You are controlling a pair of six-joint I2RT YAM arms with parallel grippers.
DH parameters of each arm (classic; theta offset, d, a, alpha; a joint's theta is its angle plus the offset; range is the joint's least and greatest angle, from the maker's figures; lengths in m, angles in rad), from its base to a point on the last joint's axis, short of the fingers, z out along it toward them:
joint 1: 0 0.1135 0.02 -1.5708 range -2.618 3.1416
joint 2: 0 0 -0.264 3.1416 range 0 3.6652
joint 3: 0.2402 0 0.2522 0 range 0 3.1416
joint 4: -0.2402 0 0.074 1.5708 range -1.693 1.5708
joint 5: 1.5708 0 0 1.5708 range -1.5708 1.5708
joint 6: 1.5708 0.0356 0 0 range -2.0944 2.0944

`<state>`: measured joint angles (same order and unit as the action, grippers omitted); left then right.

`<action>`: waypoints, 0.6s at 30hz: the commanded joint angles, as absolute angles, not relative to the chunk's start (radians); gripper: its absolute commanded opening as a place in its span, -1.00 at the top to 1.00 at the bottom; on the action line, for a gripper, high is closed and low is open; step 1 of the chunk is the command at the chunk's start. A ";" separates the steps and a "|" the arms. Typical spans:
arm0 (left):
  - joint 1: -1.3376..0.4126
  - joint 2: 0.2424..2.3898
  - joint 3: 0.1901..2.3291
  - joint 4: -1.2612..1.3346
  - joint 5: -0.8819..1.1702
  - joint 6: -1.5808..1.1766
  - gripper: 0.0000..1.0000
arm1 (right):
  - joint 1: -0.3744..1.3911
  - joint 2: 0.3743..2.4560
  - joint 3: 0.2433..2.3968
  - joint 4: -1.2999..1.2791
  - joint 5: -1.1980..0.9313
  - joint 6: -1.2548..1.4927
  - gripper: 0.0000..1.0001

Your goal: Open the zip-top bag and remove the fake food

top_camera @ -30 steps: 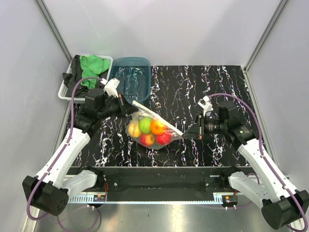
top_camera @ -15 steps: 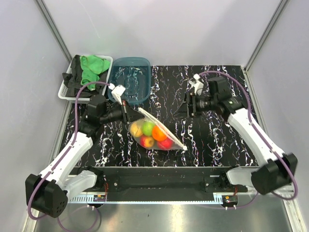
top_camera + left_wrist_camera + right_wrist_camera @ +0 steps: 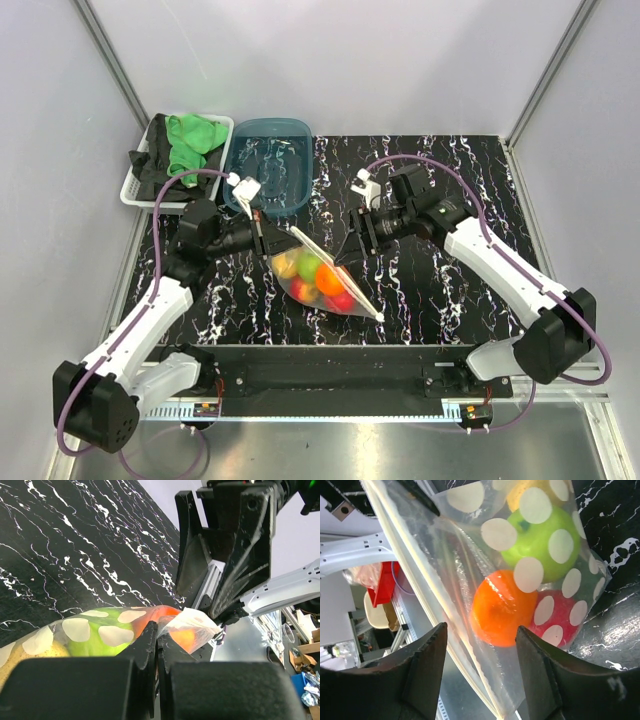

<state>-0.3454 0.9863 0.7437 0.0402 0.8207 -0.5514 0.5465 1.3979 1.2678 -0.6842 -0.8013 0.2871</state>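
Note:
The zip-top bag (image 3: 322, 283), clear with white dots, hangs slanting over the black marbled table. My left gripper (image 3: 272, 236) is shut on its upper left corner; in the left wrist view the jaws pinch the plastic edge (image 3: 172, 627). Inside lies the fake food: a lime green fruit (image 3: 540, 540), an orange one (image 3: 502, 607), two red ones (image 3: 560, 620) and a yellow one (image 3: 530, 495). My right gripper (image 3: 350, 250) stands open just beside the bag's zip strip (image 3: 415, 580), its fingertips either side of the orange fruit and holding nothing.
A teal tub (image 3: 272, 165) stands at the back, left of centre. A white basket (image 3: 135, 190) with green and black cloths sits in the back left corner. Grey walls enclose the table (image 3: 450, 170) on three sides.
My right gripper let go of the bag's right corner, opened, swung toward the back and left, and now faces the bag's middle. The freed end dropped; the left gripper shifted slightly right.

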 commanded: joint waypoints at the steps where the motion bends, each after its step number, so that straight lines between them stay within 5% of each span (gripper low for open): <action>1: -0.345 1.003 0.779 0.110 0.853 -0.552 1.00 | 0.587 1.379 1.281 -0.649 -0.759 0.267 -0.22; 10: -0.347 1.031 0.802 0.113 0.841 -0.591 1.00 | 0.638 1.414 1.287 -0.649 -0.719 0.268 -0.01; 14: -0.350 1.054 0.837 0.092 0.816 -0.604 1.00 | 0.640 1.402 1.276 -0.664 -0.674 0.273 0.38; 18: -0.370 1.060 0.919 -0.021 0.726 -0.578 0.82 | 0.638 1.376 1.282 -0.690 -0.609 0.305 1.00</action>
<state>-0.3511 1.0630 0.8047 0.0181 0.8032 -0.5922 0.6319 1.4136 1.2675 -0.6785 -0.6971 0.2848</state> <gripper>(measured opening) 0.047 0.141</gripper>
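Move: The zip-top bag's nearer rim, mid-opening, lies about 2 cm left, 1 cm back and 2 cm below the right hand. From that hand, the orange is some 3 cm back, 3 cm left and 7 cm down; the green apple 1 cm back, 6 cm left and 8 cm down. From the left hand, which still holds the bag's corner, the same rim spot lies roughly 6 cm back, 8 cm right and 2 cm lower. The right hand eases about 2 cm left and down, closing its open fingers to pinch one bag rim. ##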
